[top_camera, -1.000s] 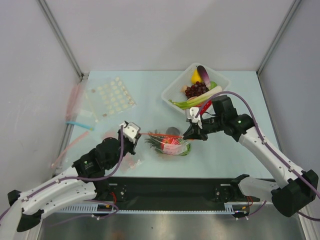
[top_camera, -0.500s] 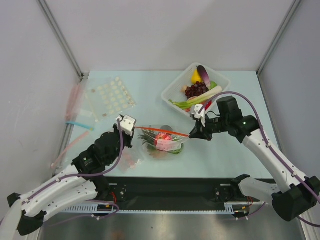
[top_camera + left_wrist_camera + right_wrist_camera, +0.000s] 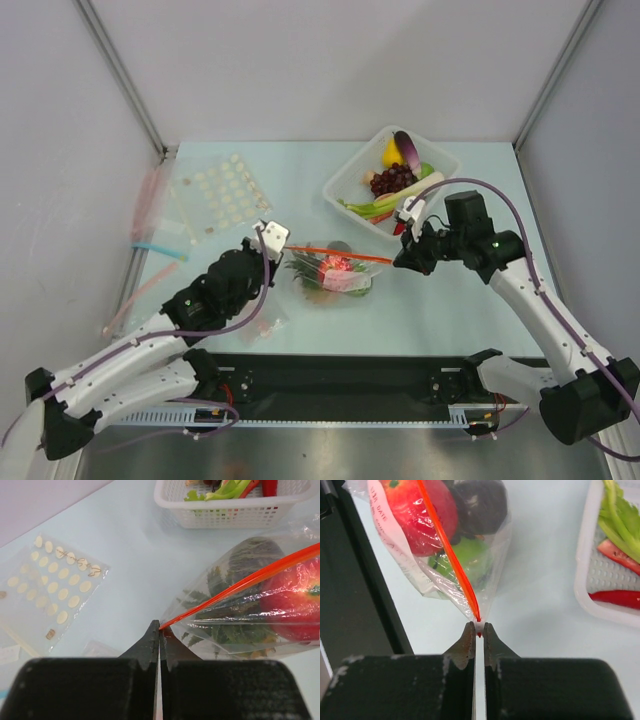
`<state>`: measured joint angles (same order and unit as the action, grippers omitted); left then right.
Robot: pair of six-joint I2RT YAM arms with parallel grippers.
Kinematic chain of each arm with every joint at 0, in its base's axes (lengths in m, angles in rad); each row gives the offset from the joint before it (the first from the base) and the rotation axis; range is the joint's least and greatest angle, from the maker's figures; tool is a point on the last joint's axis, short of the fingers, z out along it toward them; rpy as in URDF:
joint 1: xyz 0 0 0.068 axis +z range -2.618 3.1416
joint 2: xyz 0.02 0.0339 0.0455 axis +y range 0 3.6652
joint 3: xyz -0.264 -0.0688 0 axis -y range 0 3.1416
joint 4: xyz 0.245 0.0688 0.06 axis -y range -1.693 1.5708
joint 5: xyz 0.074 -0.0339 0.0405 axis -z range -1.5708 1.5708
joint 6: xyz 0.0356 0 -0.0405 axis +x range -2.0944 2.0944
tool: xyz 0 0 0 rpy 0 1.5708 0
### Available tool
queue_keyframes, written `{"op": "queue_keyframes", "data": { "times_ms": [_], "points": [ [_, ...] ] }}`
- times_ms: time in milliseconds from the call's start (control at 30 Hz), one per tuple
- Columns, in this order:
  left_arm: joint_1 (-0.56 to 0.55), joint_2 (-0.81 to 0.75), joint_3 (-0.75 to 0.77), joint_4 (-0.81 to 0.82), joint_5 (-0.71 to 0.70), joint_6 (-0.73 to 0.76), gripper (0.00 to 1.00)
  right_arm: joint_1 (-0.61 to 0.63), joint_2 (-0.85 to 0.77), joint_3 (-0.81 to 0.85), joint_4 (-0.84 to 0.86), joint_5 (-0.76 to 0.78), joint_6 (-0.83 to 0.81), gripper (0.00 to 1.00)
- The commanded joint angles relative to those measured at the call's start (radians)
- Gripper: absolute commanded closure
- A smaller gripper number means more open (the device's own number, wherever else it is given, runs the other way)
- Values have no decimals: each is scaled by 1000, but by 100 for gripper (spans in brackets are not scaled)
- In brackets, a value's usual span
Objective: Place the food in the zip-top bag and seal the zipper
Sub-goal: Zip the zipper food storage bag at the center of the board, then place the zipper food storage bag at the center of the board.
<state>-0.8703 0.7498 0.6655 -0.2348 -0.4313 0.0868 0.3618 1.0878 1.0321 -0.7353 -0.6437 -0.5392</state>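
Observation:
The clear zip-top bag (image 3: 352, 285) hangs just above the table centre between both grippers. Its orange-red zipper (image 3: 340, 253) is stretched in a straight line. My left gripper (image 3: 284, 246) is shut on the zipper's left end (image 3: 167, 624). My right gripper (image 3: 397, 262) is shut on the right end (image 3: 478, 617). Inside the bag lies the food: a round red fruit (image 3: 292, 600), a round green fruit (image 3: 465, 560), a spiky green crown (image 3: 220, 627) and a dark piece (image 3: 481, 505).
A white basket (image 3: 338, 186) of toy vegetables stands at the back right, close behind my right arm. A sheet of white dots (image 3: 225, 190) and several flat packets (image 3: 150, 215) lie at the left. A small packet (image 3: 268, 320) lies under my left arm.
Both grippers moved away from the near edge and a little right, carrying the bag. The zipper stayed a straight taut line.

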Motion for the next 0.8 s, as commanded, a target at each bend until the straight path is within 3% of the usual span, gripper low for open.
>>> {"op": "queue_keyframes", "data": {
  "times_ms": [0, 267, 467, 500, 567, 600, 633, 667, 733, 767],
  "points": [
    [22, 57, 74, 95, -5, 39, 99, -21, -13, 14, 30, 84, 70, 100],
    [117, 302, 180, 213, 123, 39, 100, -72, 84, 86, 73, 128, 128, 100],
    [194, 482, 333, 246, 221, 22, 100, -109, 190, 131, 204, 185, 228, 100],
    [197, 537, 383, 242, 218, 8, 96, -110, 207, 158, 221, 211, 261, 93],
    [202, 588, 446, 189, 172, -18, 76, -110, 256, 198, 238, 271, 327, 67],
    [202, 609, 492, 177, 161, -44, 49, -110, 264, 213, 252, 351, 359, 44],
    [202, 608, 503, 178, 154, -56, 38, -110, 265, 236, 266, 401, 431, 34],
    [202, 600, 506, 190, 140, -65, 31, -110, 261, 243, 283, 444, 456, 30],
    [203, 556, 503, 224, 115, -88, 2, -112, 222, 240, 319, 522, 496, 12],
    [203, 542, 505, 226, 94, -114, 0, -110, 206, 237, 358, 559, 525, 7]
  ]
}}
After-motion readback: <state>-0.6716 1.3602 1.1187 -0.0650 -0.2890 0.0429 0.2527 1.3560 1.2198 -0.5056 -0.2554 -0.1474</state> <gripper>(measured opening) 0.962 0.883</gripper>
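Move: The filled bag is stretched by its red zipper between the two hands, its middle about 11 cm right of the left hand and 4 cm back, roughly 9 cm below. From the right hand it is some 13 cm left and 3 cm back. The vegetable basket's middle lies about 20 cm straight ahead of the right hand and 12 cm lower; from the left hand, 19 cm ahead and 24 cm right. The flat dotted bag is 16 cm ahead and 16 cm left of the left hand. The bag's red zipper, still pinched at both ends, is carried forward towards the basket, both hands going about 13 cm and drifting some 5 cm to the right. Near the end both grippers open wide, let go of the zipper ends and start to rise, while the right hand turns clockwise, some 35 degrees in all. ##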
